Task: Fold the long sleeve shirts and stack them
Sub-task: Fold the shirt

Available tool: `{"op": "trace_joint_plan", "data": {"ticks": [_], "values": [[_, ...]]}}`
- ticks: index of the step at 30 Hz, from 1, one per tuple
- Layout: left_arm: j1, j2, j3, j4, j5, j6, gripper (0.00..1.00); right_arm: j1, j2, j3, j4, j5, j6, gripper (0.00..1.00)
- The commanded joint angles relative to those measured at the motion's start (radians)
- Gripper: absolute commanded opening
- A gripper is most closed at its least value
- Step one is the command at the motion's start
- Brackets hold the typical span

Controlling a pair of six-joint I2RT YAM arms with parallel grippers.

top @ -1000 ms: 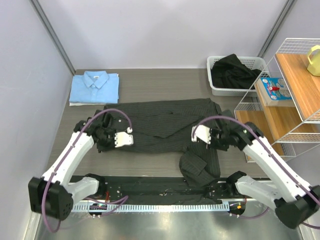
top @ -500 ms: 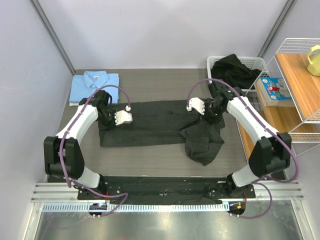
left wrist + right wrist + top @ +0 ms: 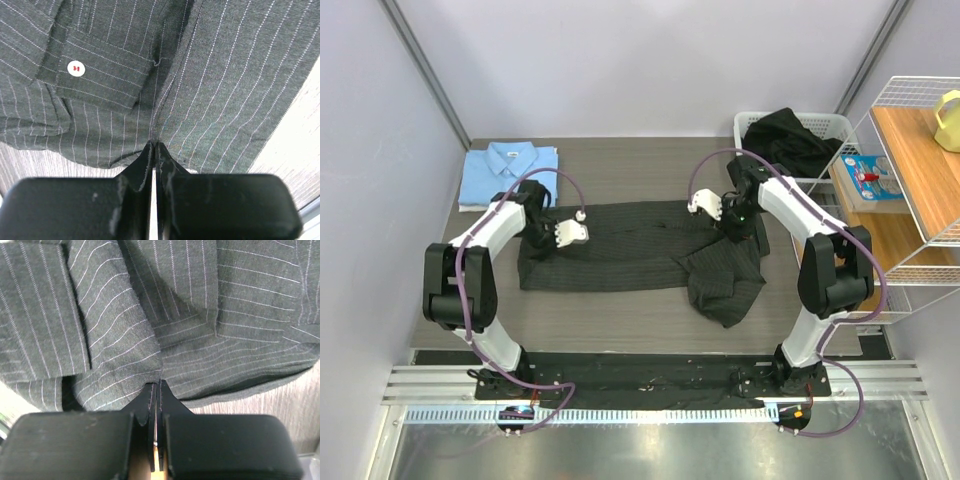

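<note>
The black-charcoal pinstriped shirt (image 3: pixel 620 255) lies as a long band across the middle of the table, with one sleeve (image 3: pixel 725 295) trailing toward the near right. My left gripper (image 3: pixel 533 236) sits at the band's left end, shut on a pinch of pinstriped cloth (image 3: pixel 200 90) at its fingertips (image 3: pixel 148 150). My right gripper (image 3: pixel 741 222) is at the right end, likewise shut on the cloth (image 3: pixel 125 355). A white cuff button (image 3: pixel 75 68) shows in the left wrist view. The light blue shirt (image 3: pixel 510 175) lies folded at the far left corner.
A white basket (image 3: pixel 750 170) holding a dark garment (image 3: pixel 785 140) stands at the far right. A wire and wood shelf (image 3: pixel 900 190) with small items runs along the right side. Bare table (image 3: pixel 620 170) shows beyond the band and in front of it.
Both grippers have moved away from the near edge toward the far side, carrying the pinstriped shirt's edge with them. The shirt is now a narrower band, shifted farther back.
</note>
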Motion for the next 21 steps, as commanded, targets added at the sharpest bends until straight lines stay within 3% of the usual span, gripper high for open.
{"op": "trace_joint_plan", "data": {"ticks": [1, 4, 6, 9, 10, 13, 16, 21], "values": [[0.006, 0.01, -0.042, 0.055, -0.016, -0.006, 0.02, -0.004, 0.044, 0.033, 0.053, -0.009, 0.05, 0.01], [0.006, 0.014, -0.059, 0.043, -0.017, -0.02, 0.1, -0.002, 0.084, 0.052, 0.059, -0.025, 0.099, 0.01], [0.008, 0.004, -0.064, 0.035, -0.013, -0.041, 0.2, -0.002, 0.098, 0.075, 0.033, -0.038, 0.136, 0.02], [0.032, -0.036, -0.024, 0.004, 0.062, -0.113, 0.32, -0.004, 0.11, 0.09, -0.011, -0.047, 0.173, 0.17], [0.038, -0.047, -0.004, -0.028, 0.088, -0.165, 0.37, -0.007, 0.101, 0.089, -0.024, -0.052, 0.181, 0.31], [0.045, -0.103, 0.065, -0.071, 0.174, -0.242, 0.42, -0.042, 0.084, 0.072, -0.056, -0.05, 0.19, 0.52], [0.04, -0.159, 0.065, -0.063, 0.217, -0.314, 0.48, -0.102, 0.064, 0.069, -0.083, -0.061, 0.192, 0.57], [0.002, -0.165, 0.022, -0.011, 0.199, -0.417, 0.49, -0.156, 0.035, 0.023, -0.097, -0.062, 0.167, 0.57]]}}
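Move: Each hand still pinches the edge just folded forward over the shirt. For the left, its resting spot is about 1 cm back and 2 cm below; the buttoned cuff lies roughly 5 cm ahead and 3 cm right, the folded blue shirts some 19 cm ahead and 9 cm left. For the right, its resting spot is about 3 cm straight below; the folded sleeve lies roughly 13 cm back and 3 cm left, the white basket some 24 cm ahead and 14 cm right. Both hands lower the pinched edge onto the shirt body and let go. The left sinks and draws back about 2 cm, opens halfway, then lifts clear some 7 cm, drifting right and turning counter-clockwise. The right presses down about 3 cm, opens slightly wider, and slides about 4 cm right towards the shirt's right edge, staying low and twisting clockwise. ##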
